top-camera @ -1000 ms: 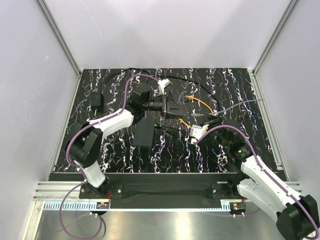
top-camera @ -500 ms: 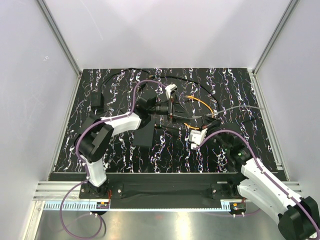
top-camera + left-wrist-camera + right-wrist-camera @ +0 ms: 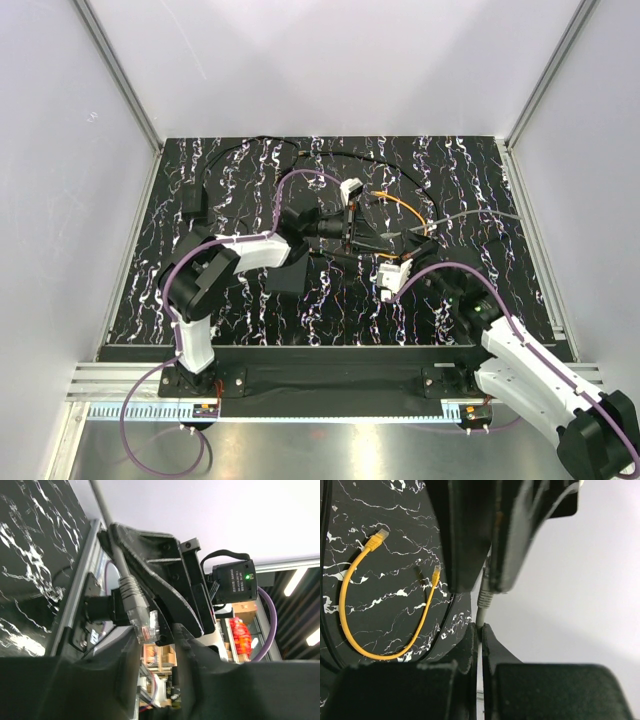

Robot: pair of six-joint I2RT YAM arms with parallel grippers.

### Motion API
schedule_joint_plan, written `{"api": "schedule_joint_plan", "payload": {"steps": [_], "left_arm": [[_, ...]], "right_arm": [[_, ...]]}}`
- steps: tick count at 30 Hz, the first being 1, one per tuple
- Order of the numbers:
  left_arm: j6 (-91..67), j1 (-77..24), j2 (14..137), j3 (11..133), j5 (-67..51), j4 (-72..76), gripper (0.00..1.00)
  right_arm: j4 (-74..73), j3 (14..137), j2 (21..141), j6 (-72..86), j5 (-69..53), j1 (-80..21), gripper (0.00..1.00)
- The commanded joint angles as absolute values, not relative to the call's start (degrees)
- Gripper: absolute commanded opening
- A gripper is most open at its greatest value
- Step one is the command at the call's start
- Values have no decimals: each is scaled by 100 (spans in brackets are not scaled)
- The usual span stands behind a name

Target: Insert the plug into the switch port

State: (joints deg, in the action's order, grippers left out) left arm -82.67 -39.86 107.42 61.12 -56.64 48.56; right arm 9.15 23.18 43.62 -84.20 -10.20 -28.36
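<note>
The plug, clear with a grey boot on a grey cable, hangs in the air at mid-table. My right gripper is shut on the cable just behind the boot. In the left wrist view the plug's tip sits at the mouth of my left gripper, whose fingers stand apart with a gap on either side of it. Seen from above, the left gripper meets the right gripper right of centre. The flat black box with the switch port lies flat under the left forearm; its socket cannot be made out.
A yellow patch cable loops on the marbled mat behind the grippers. A small black block with a thin black cord sits at the back left. White walls and aluminium rails bound the mat.
My left arm has swung right and forward to the held plug, and its jaws have narrowed. The right gripper has stayed shut on the cable, shifting only slightly.
</note>
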Motion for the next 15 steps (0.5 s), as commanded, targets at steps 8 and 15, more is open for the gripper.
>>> {"api": "schedule_joint_plan", "payload": {"steps": [8,15], "left_arm": [[-8007,-3946,10600,5994,-6134,5335,0],[-5587,-3762,10126,6195,-6407,2478,0]], "right_arm": [[39,2548,3921,-8131,-1608,-2892,51],[-2810,3962,4156,-6762,-2082,-2900,66]]}}
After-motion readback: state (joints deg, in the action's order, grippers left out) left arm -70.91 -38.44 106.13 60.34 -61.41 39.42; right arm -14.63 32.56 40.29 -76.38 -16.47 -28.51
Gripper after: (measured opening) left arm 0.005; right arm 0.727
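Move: The grey plug, whose cable the right fingers still pinch, has its middle just off the left fingertips: about 2 cm to the left hand's right, 1 cm ahead and 1 cm below. From the right hand it lies some 3 cm left and 2 cm back. On the table, roughly 20 cm below the left hand, the switch sits about 21 cm to its left and 2 cm ahead, and the nearer yellow plug some 7 cm ahead, 5 cm left. Barely 1 cm back goes the left hand while its part-open fingers shut completely at the grey plug; then, still shut, it sinks about 2.5 cm and eases left. The right hand opens wide, letting go of the grey cable, and draws back some 3.5 cm, tipping its fingers down about 15 degrees. ##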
